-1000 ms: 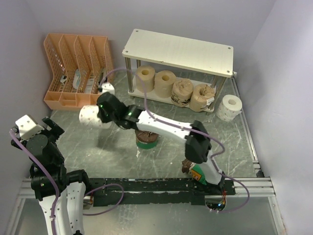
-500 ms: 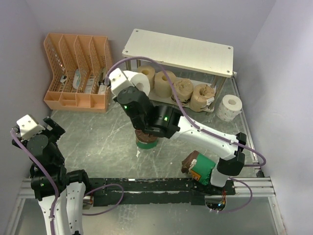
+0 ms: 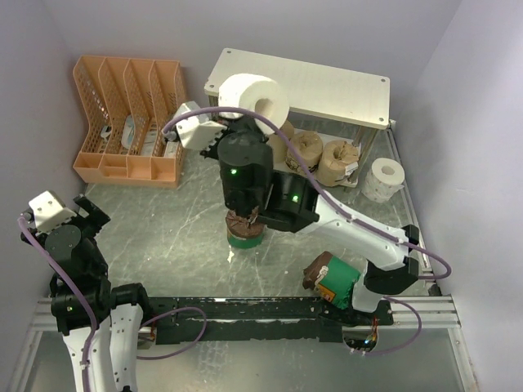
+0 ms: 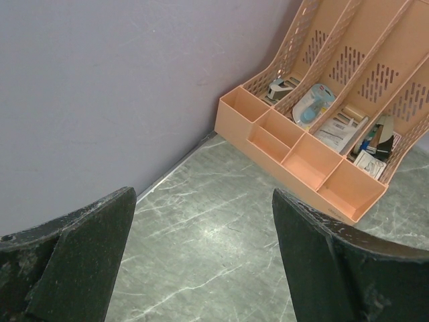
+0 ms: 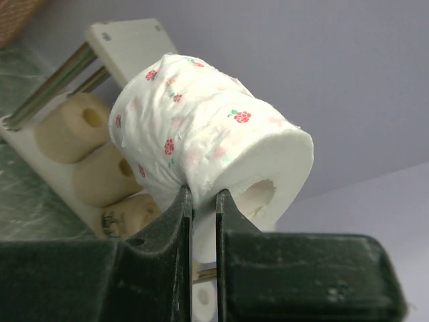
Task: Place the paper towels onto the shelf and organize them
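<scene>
My right gripper [image 3: 245,122] [image 5: 204,196] is shut on a white paper towel roll [image 3: 255,96] [image 5: 201,144] with small red speckles, pinching its wall and holding it high over the left end of the shelf [image 3: 327,86]. The cream two-tier shelf holds several beige rolls [image 3: 319,155] on its lower board. Another white roll [image 3: 383,179] stands on the table right of the shelf. A green-banded roll [image 3: 244,231] stands mid-table under the right arm, and another [image 3: 332,280] lies near that arm's base. My left gripper [image 3: 61,214] [image 4: 201,268] stays open over bare table at the left.
An orange slotted file organizer [image 3: 131,122] [image 4: 322,134] with small office items stands at the back left. Grey walls close in the table on the left, back and right. A black rail [image 3: 245,310] runs along the near edge.
The right arm has swung the white roll from the left of the table up and rightward to above the shelf's left end. The left arm has not moved.
</scene>
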Robot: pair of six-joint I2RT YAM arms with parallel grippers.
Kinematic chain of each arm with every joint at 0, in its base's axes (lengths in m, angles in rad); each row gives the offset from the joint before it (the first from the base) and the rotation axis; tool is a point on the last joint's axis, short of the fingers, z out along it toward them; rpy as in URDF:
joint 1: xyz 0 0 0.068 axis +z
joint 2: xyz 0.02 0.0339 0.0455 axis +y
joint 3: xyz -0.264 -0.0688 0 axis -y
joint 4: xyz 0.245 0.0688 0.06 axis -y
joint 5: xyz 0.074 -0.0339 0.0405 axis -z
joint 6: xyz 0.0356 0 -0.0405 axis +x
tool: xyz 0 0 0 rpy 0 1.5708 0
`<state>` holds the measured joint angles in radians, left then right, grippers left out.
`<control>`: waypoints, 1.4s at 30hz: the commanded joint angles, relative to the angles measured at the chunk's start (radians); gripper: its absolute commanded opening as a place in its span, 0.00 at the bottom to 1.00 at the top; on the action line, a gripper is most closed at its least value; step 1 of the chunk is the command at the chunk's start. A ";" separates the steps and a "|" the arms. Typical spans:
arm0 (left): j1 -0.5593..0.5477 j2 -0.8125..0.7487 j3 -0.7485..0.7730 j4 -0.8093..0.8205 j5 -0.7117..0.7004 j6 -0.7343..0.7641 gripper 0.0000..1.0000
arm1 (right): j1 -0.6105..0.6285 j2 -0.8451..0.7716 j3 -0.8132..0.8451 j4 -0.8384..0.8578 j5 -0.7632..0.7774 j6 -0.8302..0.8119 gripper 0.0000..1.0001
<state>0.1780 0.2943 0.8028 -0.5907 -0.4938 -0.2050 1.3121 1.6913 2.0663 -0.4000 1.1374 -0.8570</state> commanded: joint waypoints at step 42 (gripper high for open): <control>-0.038 -0.003 -0.020 0.042 -0.011 0.000 0.94 | -0.796 -0.025 0.083 -0.205 -0.409 0.067 0.00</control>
<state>0.1471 0.2943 0.7879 -0.5865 -0.4934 -0.2062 0.5266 1.7290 2.1468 -0.6346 0.7338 -0.7975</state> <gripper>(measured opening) 0.945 0.080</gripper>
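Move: The right gripper already holds the flowered white roll. The free right part of the shelf's top board lies about 18 cm ahead of it, 24 cm to the right and 13 cm below. The rightmost wrapped roll on the lower board is some 11 cm ahead, 23 cm right and 30 cm down; the standing white roll is about 11 cm ahead, 35 cm right and 33 cm down. From the left hand, that board part is roughly 27 cm ahead, 67 cm right and 6 cm higher. Carry the held flowered roll with the right arm about 22 cm to the right and 18 cm forward, over the right part of the shelf's top board. Lift it some 8 cm first while swinging right, then sink steadily towards the board. Turn the hand about 20 degrees clockwise, let the fingertips tip down a little near the end, and keep the fingers shut on the roll. ##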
